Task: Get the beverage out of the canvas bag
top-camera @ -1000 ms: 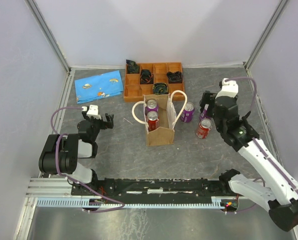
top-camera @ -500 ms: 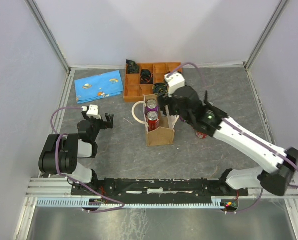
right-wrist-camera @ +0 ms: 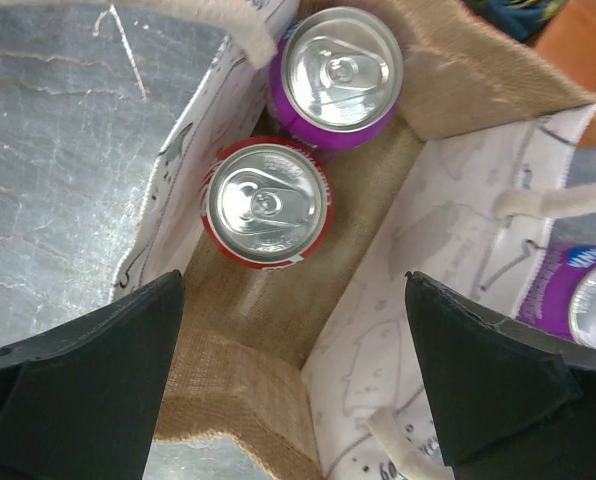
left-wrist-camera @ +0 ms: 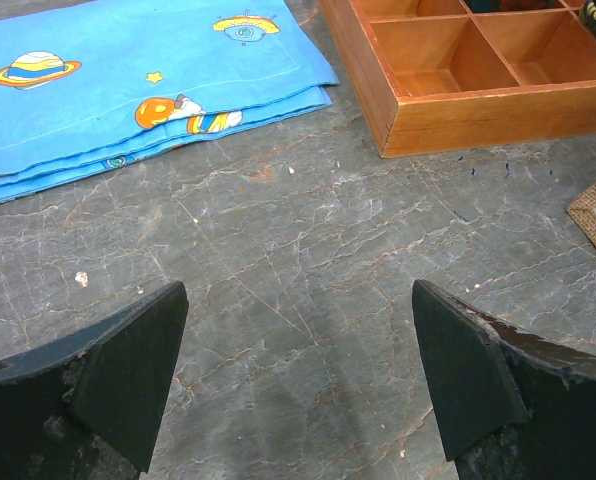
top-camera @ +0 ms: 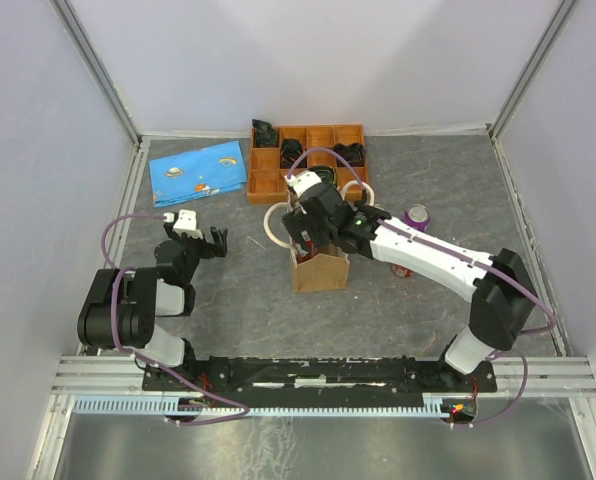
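Observation:
The tan canvas bag (top-camera: 321, 270) stands upright at mid-table with cream rope handles. In the right wrist view I look down into the canvas bag (right-wrist-camera: 248, 330): a red can (right-wrist-camera: 266, 205) and a purple can (right-wrist-camera: 340, 75) stand inside it. My right gripper (top-camera: 304, 226) hovers just above the bag's mouth and hides the cans in the top view. It is open and empty (right-wrist-camera: 294, 285), with its fingers spread over the bag's two side walls. My left gripper (top-camera: 204, 243) is open and empty, left of the bag, low over bare table (left-wrist-camera: 298, 290).
An orange compartment tray (top-camera: 268, 182) and a blue printed cloth (top-camera: 198, 172) lie behind the bag. A purple can (top-camera: 416, 216) and a partly hidden red can (top-camera: 404, 271) stand right of the bag. Another purple can (right-wrist-camera: 590, 300) stands just outside the bag's right wall.
My right arm has swung left from the cans on the right side of the table and now hangs over the bag's mouth. The left arm has not moved.

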Action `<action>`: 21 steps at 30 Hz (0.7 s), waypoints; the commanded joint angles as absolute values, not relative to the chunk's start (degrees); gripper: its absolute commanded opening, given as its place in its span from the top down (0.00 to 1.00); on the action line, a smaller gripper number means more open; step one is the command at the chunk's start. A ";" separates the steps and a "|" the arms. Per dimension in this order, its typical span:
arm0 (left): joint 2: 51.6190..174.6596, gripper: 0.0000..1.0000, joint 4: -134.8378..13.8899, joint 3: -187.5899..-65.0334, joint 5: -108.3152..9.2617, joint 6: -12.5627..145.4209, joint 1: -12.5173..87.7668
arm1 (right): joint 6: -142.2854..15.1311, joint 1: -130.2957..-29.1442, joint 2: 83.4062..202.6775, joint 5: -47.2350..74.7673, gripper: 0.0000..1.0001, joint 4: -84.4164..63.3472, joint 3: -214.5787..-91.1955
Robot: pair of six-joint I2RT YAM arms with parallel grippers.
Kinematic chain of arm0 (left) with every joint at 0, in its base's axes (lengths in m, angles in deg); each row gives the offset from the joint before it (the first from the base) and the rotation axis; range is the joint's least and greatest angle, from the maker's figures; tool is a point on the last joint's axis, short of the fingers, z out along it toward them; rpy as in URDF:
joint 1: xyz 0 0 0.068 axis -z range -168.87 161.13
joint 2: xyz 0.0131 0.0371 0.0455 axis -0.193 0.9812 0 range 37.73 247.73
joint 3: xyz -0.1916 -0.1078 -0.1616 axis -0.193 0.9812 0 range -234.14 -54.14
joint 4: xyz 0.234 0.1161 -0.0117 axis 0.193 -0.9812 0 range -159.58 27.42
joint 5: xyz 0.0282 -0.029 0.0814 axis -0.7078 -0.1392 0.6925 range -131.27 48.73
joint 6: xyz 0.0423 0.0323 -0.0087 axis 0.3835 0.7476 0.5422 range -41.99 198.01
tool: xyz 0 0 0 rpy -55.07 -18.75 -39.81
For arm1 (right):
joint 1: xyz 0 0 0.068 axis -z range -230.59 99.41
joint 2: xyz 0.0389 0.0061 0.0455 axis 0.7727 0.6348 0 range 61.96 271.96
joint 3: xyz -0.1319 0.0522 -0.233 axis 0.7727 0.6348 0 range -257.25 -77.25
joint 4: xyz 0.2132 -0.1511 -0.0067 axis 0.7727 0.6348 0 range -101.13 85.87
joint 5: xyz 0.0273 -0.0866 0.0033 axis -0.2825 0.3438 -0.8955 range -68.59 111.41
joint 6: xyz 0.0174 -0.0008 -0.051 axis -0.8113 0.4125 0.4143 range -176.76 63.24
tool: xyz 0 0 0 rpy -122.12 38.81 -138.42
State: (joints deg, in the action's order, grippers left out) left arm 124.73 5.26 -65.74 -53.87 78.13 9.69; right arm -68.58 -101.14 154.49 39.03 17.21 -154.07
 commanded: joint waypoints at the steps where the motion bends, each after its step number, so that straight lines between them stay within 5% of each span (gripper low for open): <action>1: 124.55 0.01 8.49 -65.57 -54.61 80.91 9.46 | -70.26 -101.31 156.34 34.54 0.01 15.46 -156.49; 21: 124.56 0.01 8.52 -65.57 -54.62 80.91 9.46 | -74.59 -99.99 169.55 37.10 0.01 13.27 -159.37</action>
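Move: The red can in the bag has its middle about 12 cm below my right hand, 3 cm to its left and 2 cm ahead. The purple can stands in the bag some 7 cm straight beyond it; the bag's left handle loops about 7 cm to the red can's left and 2 cm farther out. A second purple can stands outside, 15 cm right of my hand and 6 cm ahead. From my left hand, the red can lies 28 cm to the right, 3 cm back. I sink my right hand into the bag towards the red can, about 7 cm down, shifting some 3 cm left in the first half while easing slightly back and then forward again. My fingers tip down by roughly 10 degrees and stay wide open, coming down on either side of the red can's lid without closing. ##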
